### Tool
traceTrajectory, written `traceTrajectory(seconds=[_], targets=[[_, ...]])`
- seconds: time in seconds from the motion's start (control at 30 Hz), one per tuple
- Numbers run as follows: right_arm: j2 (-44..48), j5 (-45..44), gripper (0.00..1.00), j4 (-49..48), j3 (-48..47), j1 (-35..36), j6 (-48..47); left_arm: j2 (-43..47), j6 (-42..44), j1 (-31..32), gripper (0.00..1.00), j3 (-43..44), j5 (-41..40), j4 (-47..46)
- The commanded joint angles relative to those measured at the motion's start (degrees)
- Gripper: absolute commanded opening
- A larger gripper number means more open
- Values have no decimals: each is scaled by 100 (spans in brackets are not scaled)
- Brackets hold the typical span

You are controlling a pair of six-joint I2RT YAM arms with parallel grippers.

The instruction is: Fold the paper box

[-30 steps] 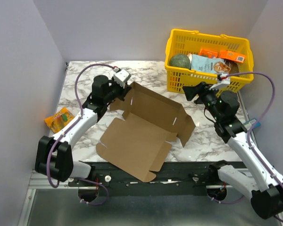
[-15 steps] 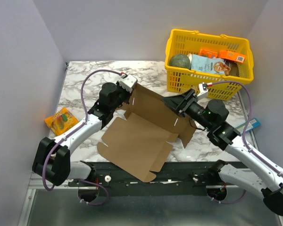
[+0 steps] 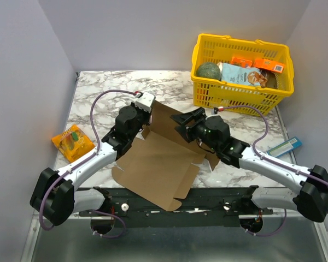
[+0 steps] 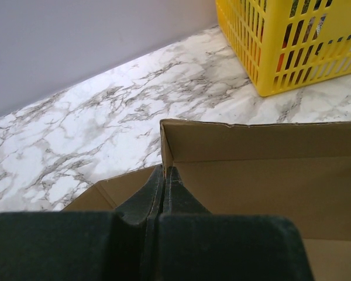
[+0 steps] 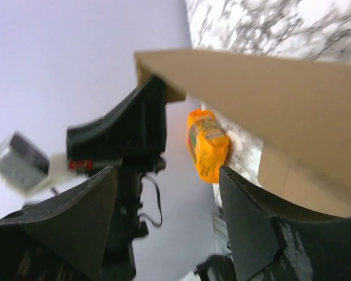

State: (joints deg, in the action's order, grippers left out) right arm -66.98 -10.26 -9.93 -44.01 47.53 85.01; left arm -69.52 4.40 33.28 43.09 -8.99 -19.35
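Note:
The paper box (image 3: 158, 164) is a brown cardboard sheet lying mostly flat at the table's middle, with its back panel tilted up. My left gripper (image 3: 147, 117) is shut on the back panel's left corner. In the left wrist view its fingers (image 4: 164, 175) pinch the upright cardboard edge (image 4: 263, 175). My right gripper (image 3: 177, 125) hangs open over the raised back panel, holding nothing. In the right wrist view the open gripper (image 5: 169, 193) points past the cardboard edge (image 5: 292, 99) towards the left gripper (image 5: 134, 129).
A yellow plastic basket (image 3: 240, 71) with groceries stands at the back right and also shows as the basket (image 4: 292, 47) in the left wrist view. An orange snack packet (image 3: 72, 141) lies by the left wall. A small teal-edged packet (image 3: 284, 146) lies at the right edge.
My right arm has swung left from beside the basket to over the box's back panel, its jaws staying open. The left gripper has shifted slightly nearer, still pinching the corner.

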Motion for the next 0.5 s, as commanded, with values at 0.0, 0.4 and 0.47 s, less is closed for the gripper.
traceTrajectory(seconds=[0.0,0.4,0.47], targets=[[-350,-1161,78,324,-370,20,884,79,-27,135,0,-169,-366,-95],[-1176,-2393,74,2257,-1478,2,2395,228,-19,267,0,-424,-752,-507],[-1334,-2384,73,2443,-1628,2,2564,263,-10,285,0,-485,-762,-604]])
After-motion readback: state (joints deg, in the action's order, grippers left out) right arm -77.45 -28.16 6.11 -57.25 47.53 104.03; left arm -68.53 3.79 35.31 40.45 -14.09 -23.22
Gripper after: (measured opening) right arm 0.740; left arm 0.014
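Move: The raised panel's top edge, where the open right gripper is heading, lies about 7 cm ahead of the right hand, 3 cm to its right and 2 cm below. Its left corner is roughly 10 cm ahead, 7 cm left; the flat panel's middle is some 20 cm back, 7 cm left and 20 below; the end flap is about 13 cm back, 17 right. The left fingers already hold that corner; the edge spot lies roughly 10 cm to their right, 3 cm back. The raised panel's top edge is approached by the right hand, which travels about 6 cm forward and slightly right, turning some 25 degrees clockwise and tipping a little down. Its wide-open fingers come to straddle the edge, one either side, without closing. The left hand stays put, still pinching the corner shut between its fingers. ##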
